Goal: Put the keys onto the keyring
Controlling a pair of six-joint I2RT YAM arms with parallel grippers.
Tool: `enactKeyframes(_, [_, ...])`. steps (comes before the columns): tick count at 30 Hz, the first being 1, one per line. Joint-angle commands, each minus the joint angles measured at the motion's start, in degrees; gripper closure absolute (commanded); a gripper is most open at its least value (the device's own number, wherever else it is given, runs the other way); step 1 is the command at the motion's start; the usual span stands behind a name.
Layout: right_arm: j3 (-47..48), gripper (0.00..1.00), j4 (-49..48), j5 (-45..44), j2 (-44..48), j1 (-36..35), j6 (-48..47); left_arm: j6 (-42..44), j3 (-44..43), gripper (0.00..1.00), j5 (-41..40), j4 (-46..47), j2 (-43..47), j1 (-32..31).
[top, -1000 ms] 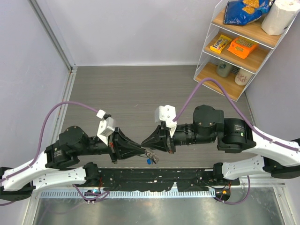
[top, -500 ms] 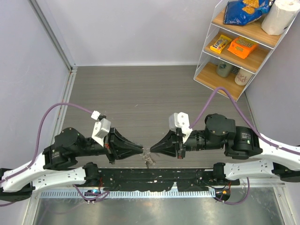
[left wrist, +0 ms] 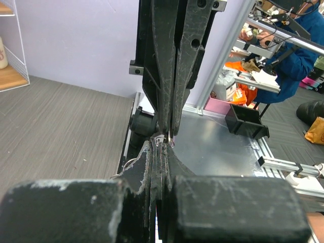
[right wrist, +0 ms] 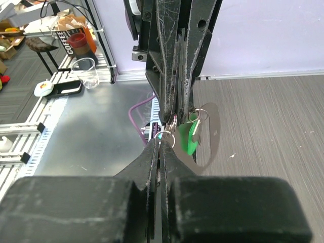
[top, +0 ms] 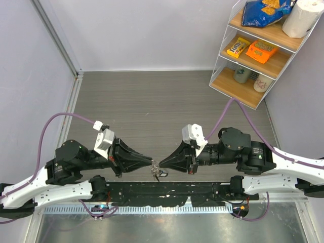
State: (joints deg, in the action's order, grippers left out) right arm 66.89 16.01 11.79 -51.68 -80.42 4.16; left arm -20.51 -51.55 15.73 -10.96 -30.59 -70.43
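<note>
My left gripper and right gripper meet tip to tip just above the near rail, both shut. The keys dangle as a small dark bunch under the meeting point. In the right wrist view, the keyring, a thin silvery loop, is pinched at my right gripper's tips. The left gripper comes in from above, shut on thin metal of the bunch. A green-headed key hangs from a small ring beside its fingers. In the left wrist view, my left gripper touches the right gripper; what is pinched is mostly hidden.
A wire shelf with snack packs, cups and a paper roll stands at the back right. The black rail and a metal table top lie directly below the grippers. A plastic cup and a phone sit on that metal top.
A second ago the right gripper was already at the left tip. It has only turned and shifted a little, and the two tips still meet, with the keys still hanging beneath.
</note>
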Motion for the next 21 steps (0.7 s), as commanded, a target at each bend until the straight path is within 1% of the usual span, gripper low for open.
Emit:
enactKeyframes(1, [-2.0,0.95,-6.9,1.7,0.7,-0.2,2.0,0.6,-0.6,1.0,-1.7,7.2,0.4,0.1])
enactKeyframes(13, [-3.7,0.95,-7.7,-0.9,0.5,-0.2,1.4,0.6,-0.1,1.0,-1.9,8.1,1.5,0.1])
enactKeyframes(15, [-3.9,0.93,-7.7,-1.2,0.4,-0.2,1.4,0.6,0.0,1.0,-1.8,8.5,1.6,0.1])
enactKeyframes(17, [-3.8,0.76,-7.6,-1.7,0.4,-0.2,1.6,0.5,0.0,1.0,-1.6,8.7,1.6,0.1])
enactKeyframes(18, [-3.5,0.7,-7.5,-2.2,0.9,-0.2,1.5,0.5,0.2,1.0,-1.5,8.8,1.7,0.1])
enactKeyframes(19, [-3.4,0.63,-7.4,-2.5,1.2,-0.2,1.4,0.5,0.2,1.0,-1.4,8.8,1.7,0.1])
enactKeyframes(20, [-2.7,0.59,-7.0,-3.3,1.8,-0.2,1.4,0.5,0.3,1.0,-1.3,8.8,1.7,0.1])
enactKeyframes(21, [-2.5,0.53,-6.8,-3.5,2.2,-0.2,1.3,0.5,0.4,1.0,-1.3,8.9,1.8,0.1])
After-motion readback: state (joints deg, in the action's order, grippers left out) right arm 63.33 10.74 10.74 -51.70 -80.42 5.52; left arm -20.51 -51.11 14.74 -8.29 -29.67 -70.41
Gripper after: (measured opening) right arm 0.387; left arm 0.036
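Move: The left gripper still pinches the keyring at its own fingertips. From the right gripper, shut on a thin ring of the same bunch, that keyring is about 3 cm to the left, 1 cm ahead and level. The green tag shows some 3 cm ahead of the right gripper, 4 cm to its left and roughly 1 cm lower, and the keys hang about 4 cm below it, 1 cm to its left and level fore and aft. Ease the right gripper about 1 cm left with the thin ring still pinched, sinking slightly, pause, then open its fingers to roughly a third or more of their range and let go of the ring. Keep the left gripper shut on the keyring, letting it rise by about 1 cm. ##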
